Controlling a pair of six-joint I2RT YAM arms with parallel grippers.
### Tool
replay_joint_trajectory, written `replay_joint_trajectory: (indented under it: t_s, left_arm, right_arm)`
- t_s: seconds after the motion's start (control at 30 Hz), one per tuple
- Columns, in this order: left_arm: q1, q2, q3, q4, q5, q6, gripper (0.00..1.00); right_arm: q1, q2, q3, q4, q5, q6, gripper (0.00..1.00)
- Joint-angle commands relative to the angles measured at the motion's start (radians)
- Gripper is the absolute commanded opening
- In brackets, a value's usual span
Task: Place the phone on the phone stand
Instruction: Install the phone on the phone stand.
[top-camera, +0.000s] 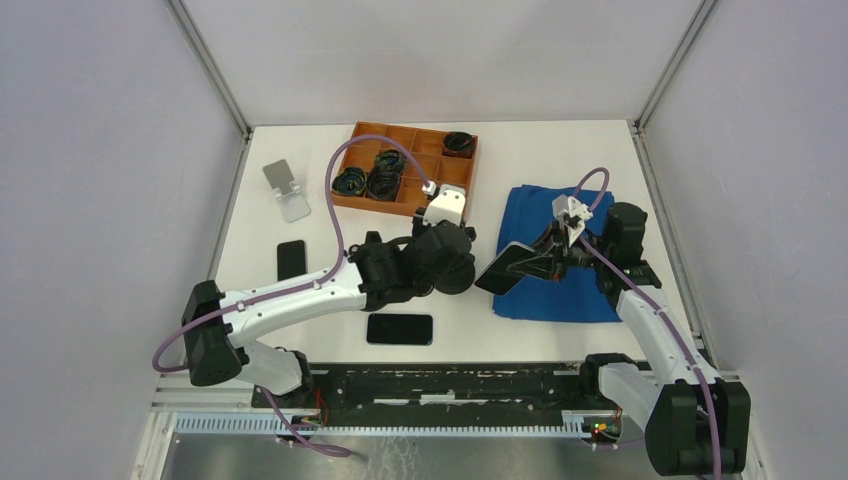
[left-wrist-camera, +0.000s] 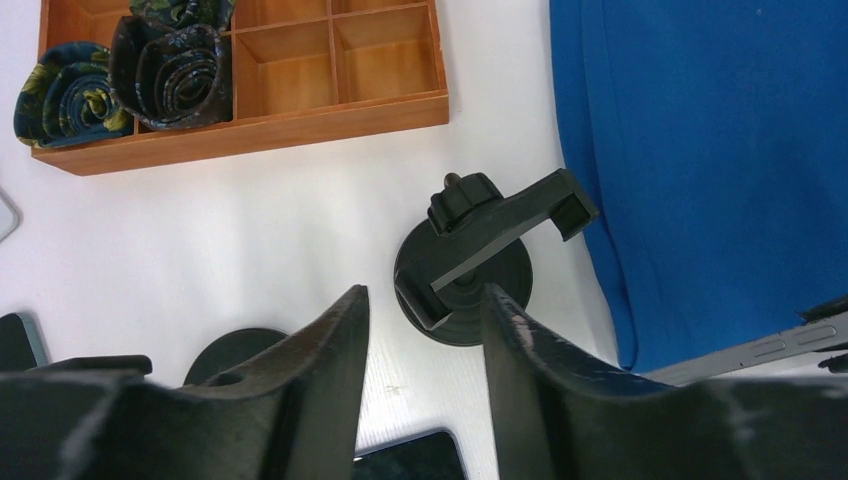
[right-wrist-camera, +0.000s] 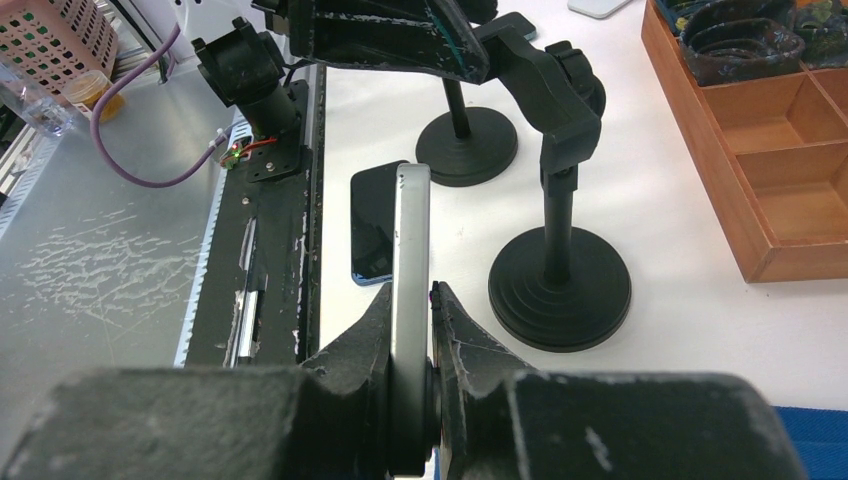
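Observation:
My right gripper (right-wrist-camera: 412, 295) is shut on the silver edge of a phone (right-wrist-camera: 412, 230) and holds it on edge above the table. From the top view that phone (top-camera: 508, 268) hangs tilted at the left border of the blue cloth, with the right gripper (top-camera: 550, 258) behind it. A black phone stand (left-wrist-camera: 470, 270) with a round base and a clamp head stands just ahead of my left gripper (left-wrist-camera: 425, 295). That gripper is open with nothing between its fingers. The same stand (right-wrist-camera: 560, 285) rises right of the held phone.
A second black stand (right-wrist-camera: 467, 150) sits behind the first. Two dark phones (top-camera: 400, 328) (top-camera: 291, 260) lie flat on the table. A silver stand (top-camera: 285, 190) is at the back left. The orange tray (left-wrist-camera: 250, 135) holds rolled items, and the blue cloth (left-wrist-camera: 720, 150) lies to the right.

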Motion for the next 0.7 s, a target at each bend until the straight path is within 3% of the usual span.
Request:
replay_joint_trajectory:
  t_s: [0.0,0.37,0.67]
  left_arm:
    - [-0.004,0.022,0.046,0.022,-0.055,-0.016,0.46]
    - [-0.004,0.019,0.032,-0.002,-0.046,-0.035,0.39]
    - [-0.004,0.021,0.027,-0.013,-0.04,-0.031,0.26]
  right_arm:
    - [-0.003,-0.003,0.005,0.044,-0.043,-0.014,0.0]
    - [-0.003,-0.004,0.004,0.044,-0.042,-0.014,0.0]
    - [-0.003,-0.002,0.004,0.044,-0.042,-0.014,0.0]
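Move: The phone stand's clamp is right at the left fingertips: its near-left jaw sits between the open fingers, its middle roughly 2 cm ahead and 3 cm to the right, about level. The phone in the right gripper is some 12 cm right and 5 cm back; a loose phone lies about 13 cm back, 9 cm left and 17 cm below. From the right hand the clamp is about 13 cm left and 5 cm ahead, level. Close the left gripper from about half open to a bit over a quarter open, so its fingertips narrow around the near-left jaw of the stand's clamp, while easing it down barely 1 cm with the wrist steady. Keep the right gripper still, its grip kept on the upright phone. ##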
